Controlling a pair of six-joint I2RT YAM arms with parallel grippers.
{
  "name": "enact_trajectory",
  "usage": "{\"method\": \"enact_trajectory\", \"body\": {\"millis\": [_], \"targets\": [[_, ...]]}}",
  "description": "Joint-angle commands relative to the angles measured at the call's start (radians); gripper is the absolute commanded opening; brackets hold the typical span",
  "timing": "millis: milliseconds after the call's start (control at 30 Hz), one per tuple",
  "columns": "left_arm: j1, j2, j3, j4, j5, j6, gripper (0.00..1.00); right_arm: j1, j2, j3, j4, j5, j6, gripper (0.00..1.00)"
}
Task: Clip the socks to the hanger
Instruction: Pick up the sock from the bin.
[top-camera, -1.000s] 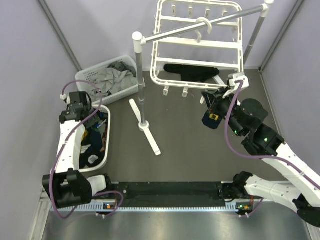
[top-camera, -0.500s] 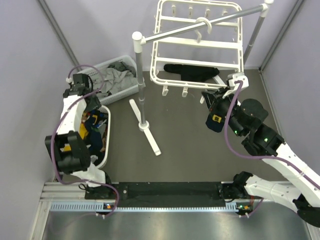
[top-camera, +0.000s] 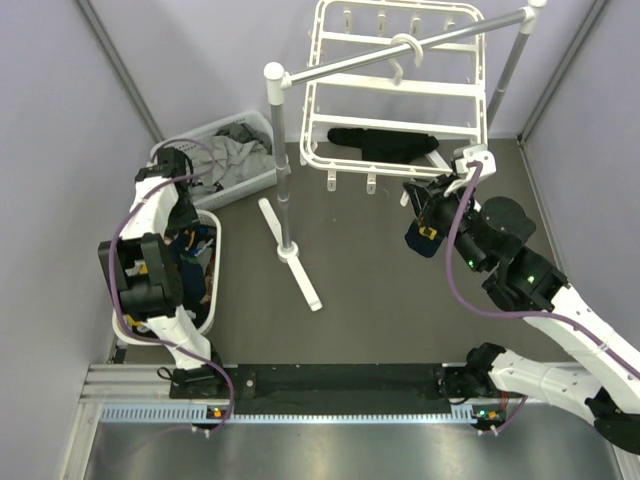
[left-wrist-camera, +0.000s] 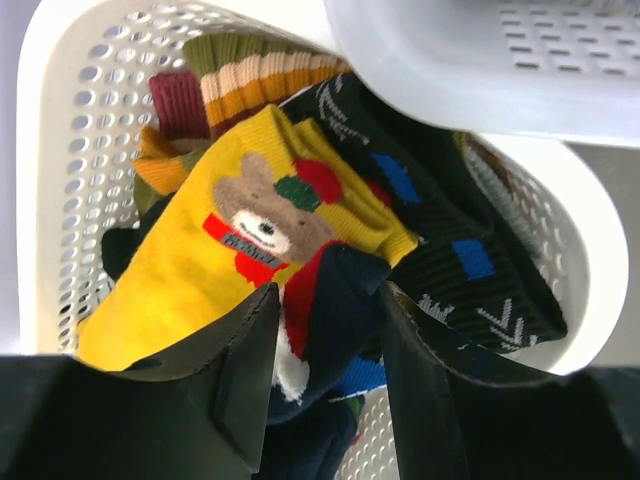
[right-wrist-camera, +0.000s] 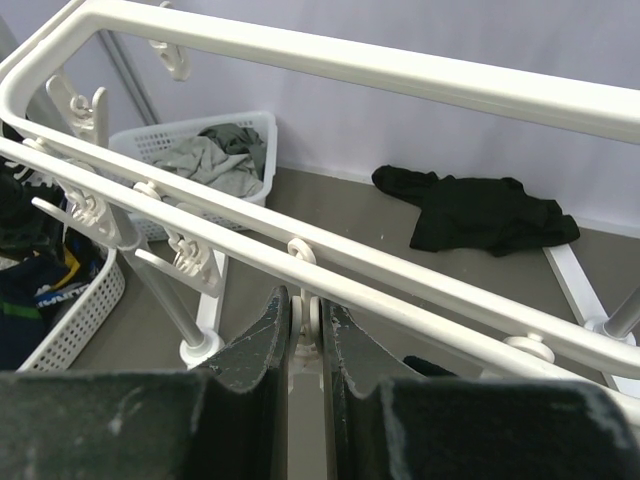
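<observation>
The white hanger (top-camera: 400, 88) hangs by its hook from a grey pole. My right gripper (top-camera: 418, 195) (right-wrist-camera: 310, 305) is shut on one of the hanger's dangling clips (right-wrist-camera: 306, 345) at its near rail. A dark sock (top-camera: 425, 235) with a yellow mark hangs just under that gripper; what holds it is hidden. My left gripper (top-camera: 186, 210) (left-wrist-camera: 325, 310) reaches into the basket (left-wrist-camera: 70, 150) of socks. Its jaws stand partly apart around a fold of a navy, red and white sock (left-wrist-camera: 335, 290). A yellow bear sock (left-wrist-camera: 190, 270) and a black sock with blue marks (left-wrist-camera: 455, 255) lie beside it.
A second basket (top-camera: 250, 180) with pale grey cloths stands behind the sock basket (top-camera: 213, 290). The grey pole rack (top-camera: 283, 190) with white feet (top-camera: 300, 270) stands mid-table. A large black garment (top-camera: 385, 143) (right-wrist-camera: 470, 212) lies under the hanger's far side.
My left arm has moved forward and tipped its gripper down into the sock basket, and its jaws have narrowed round the navy sock. The right arm has stayed on the clip.
</observation>
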Motion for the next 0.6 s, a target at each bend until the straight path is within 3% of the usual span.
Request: {"method": "enact_trajectory", "body": {"millis": [0, 167, 200, 300, 567], "targets": [[0.002, -0.053, 0.016, -0.044, -0.034, 0.006, 0.47, -0.01, 0.012, 0.018, 0.016, 0.001, -0.013, 0.0], [0.001, -0.073, -0.005, -0.053, -0.045, 0.015, 0.29, -0.01, 0.015, 0.018, 0.019, -0.004, -0.01, 0.0], [-0.002, -0.076, 0.001, -0.064, -0.025, 0.015, 0.16, -0.012, 0.015, 0.02, 0.019, -0.006, -0.007, 0.0], [-0.021, -0.102, 0.03, -0.092, -0.008, 0.009, 0.0, -0.012, 0.015, 0.018, 0.016, -0.013, 0.001, 0.0], [-0.128, -0.352, 0.028, -0.049, 0.122, 0.057, 0.0, -0.01, 0.02, 0.038, 0.001, -0.007, 0.003, 0.0]]}}
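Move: The left hand is down in the sock bin. The navy Santa sock lies right between its half-open fingers, its middle about 1 cm below the hand point. The yellow bear sock is some 5 cm left and 4 cm ahead, the black-and-blue sock about 6 cm right and 6 cm ahead, both some 3 cm lower. The grey laundry basket's middle is roughly 15 cm ahead and 8 cm right. From the right hand, the navy sock is about 50 cm left, 8 cm ahead and 28 cm down. The left fingers shut fully on the navy Santa sock and pinch a fold of it by its red-and-white part, the hand easing back 1 to 2 cm over the bin as they close. With the pinch made, the hand lifts about 5 cm and swings some 3 cm to the right, away from the yellow bear sock, turning slightly clockwise. ##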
